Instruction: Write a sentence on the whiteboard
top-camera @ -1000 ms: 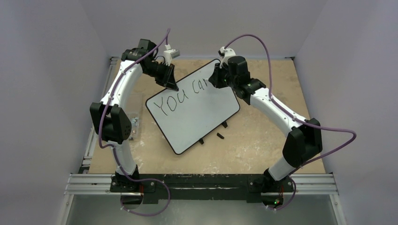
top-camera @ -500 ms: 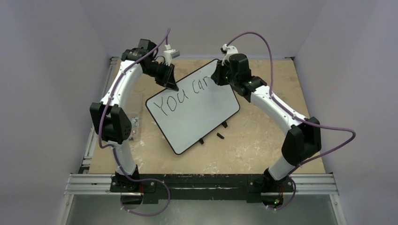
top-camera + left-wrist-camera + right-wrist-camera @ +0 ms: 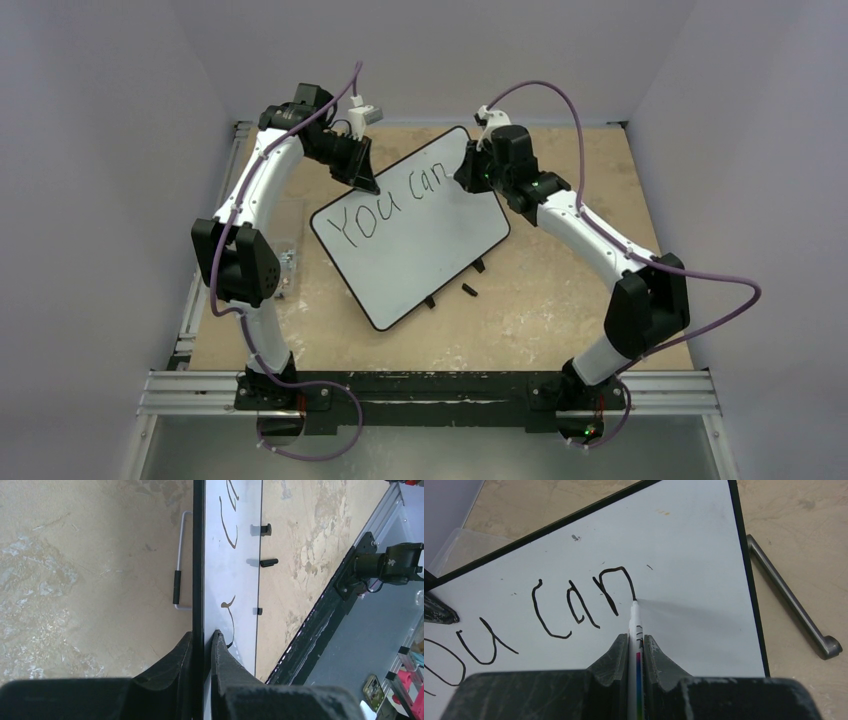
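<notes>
The whiteboard lies tilted on the table, black-framed, its surface also filling the right wrist view. The sentence reads "You can" in black marker. My left gripper is shut on the whiteboard's top-left edge, one finger on each side of the frame. My right gripper is shut on a white marker pen whose tip touches the board at the end of the "n".
A small black cap lies on the table just below the board, near its black feet. A metal stand bar sticks out past the board's right edge. The tan tabletop is bounded by grey walls.
My right gripper has moved right along the top line, and the "n" after "ca" has been drawn. The left gripper and board have not moved.
</notes>
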Tool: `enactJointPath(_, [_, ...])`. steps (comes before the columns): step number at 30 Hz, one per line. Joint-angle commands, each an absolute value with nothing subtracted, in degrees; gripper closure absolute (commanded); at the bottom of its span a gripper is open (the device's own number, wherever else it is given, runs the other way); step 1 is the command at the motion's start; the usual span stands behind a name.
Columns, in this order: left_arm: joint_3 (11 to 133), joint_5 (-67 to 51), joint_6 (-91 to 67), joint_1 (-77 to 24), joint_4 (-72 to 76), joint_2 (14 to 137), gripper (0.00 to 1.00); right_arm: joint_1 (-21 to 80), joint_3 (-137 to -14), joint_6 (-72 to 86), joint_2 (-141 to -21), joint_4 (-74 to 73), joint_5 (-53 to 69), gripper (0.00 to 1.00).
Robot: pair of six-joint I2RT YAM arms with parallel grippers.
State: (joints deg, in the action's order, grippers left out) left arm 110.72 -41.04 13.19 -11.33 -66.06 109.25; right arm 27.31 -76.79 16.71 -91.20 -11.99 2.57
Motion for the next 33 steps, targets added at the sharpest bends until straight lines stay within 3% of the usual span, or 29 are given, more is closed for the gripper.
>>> enactJointPath(1, [111.18, -32.79, 18.23, -11.87, -64.80, 107.39, 1.00, 27.40, -75.16, 17.77, -88.88, -11.85, 3.94, 1.00])
enactJointPath(17, [110.57, -32.52, 17.86, -11.87, -63.83, 106.42, 1.00, 27.40, -77.09, 17.05, -81.70, -15.66, 4.51, 1.00])
enactJointPath(33, [104.56, -30.24, 12.68, -11.87, -58.00, 100.67, 1.00, 27.45, -63.12, 18.86, -70.70, -7.73, 19.20, 1.00])
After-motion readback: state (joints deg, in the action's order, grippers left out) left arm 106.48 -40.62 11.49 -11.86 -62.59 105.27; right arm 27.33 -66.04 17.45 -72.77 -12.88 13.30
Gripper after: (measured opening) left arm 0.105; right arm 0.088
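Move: Below the word "can", the blank strip of whiteboard where the marker heads next lies about 4 cm back, 4 cm left and 8 cm below the right hand. "Can" is centred some 4 cm ahead and 7 cm left of this hand, just 2 cm lower; "You" is roughly 6 cm back and 20 cm left, 3 cm lower. From the left hand, the blank strip is about 15 cm right, 3 cm back and 8 cm below. Trailing the last short bit of the n's right leg, the right hand then lifts the marker tip off the whiteboard, rising about 7 cm while drawing back some 8 cm, and dips again by 2 cm towards the blank surface beneath "can". The wrist turns about 10 degrees counter-clockwise; the fingers keep the marker. The left hand still pinches the board's upper edge, almost in place. ##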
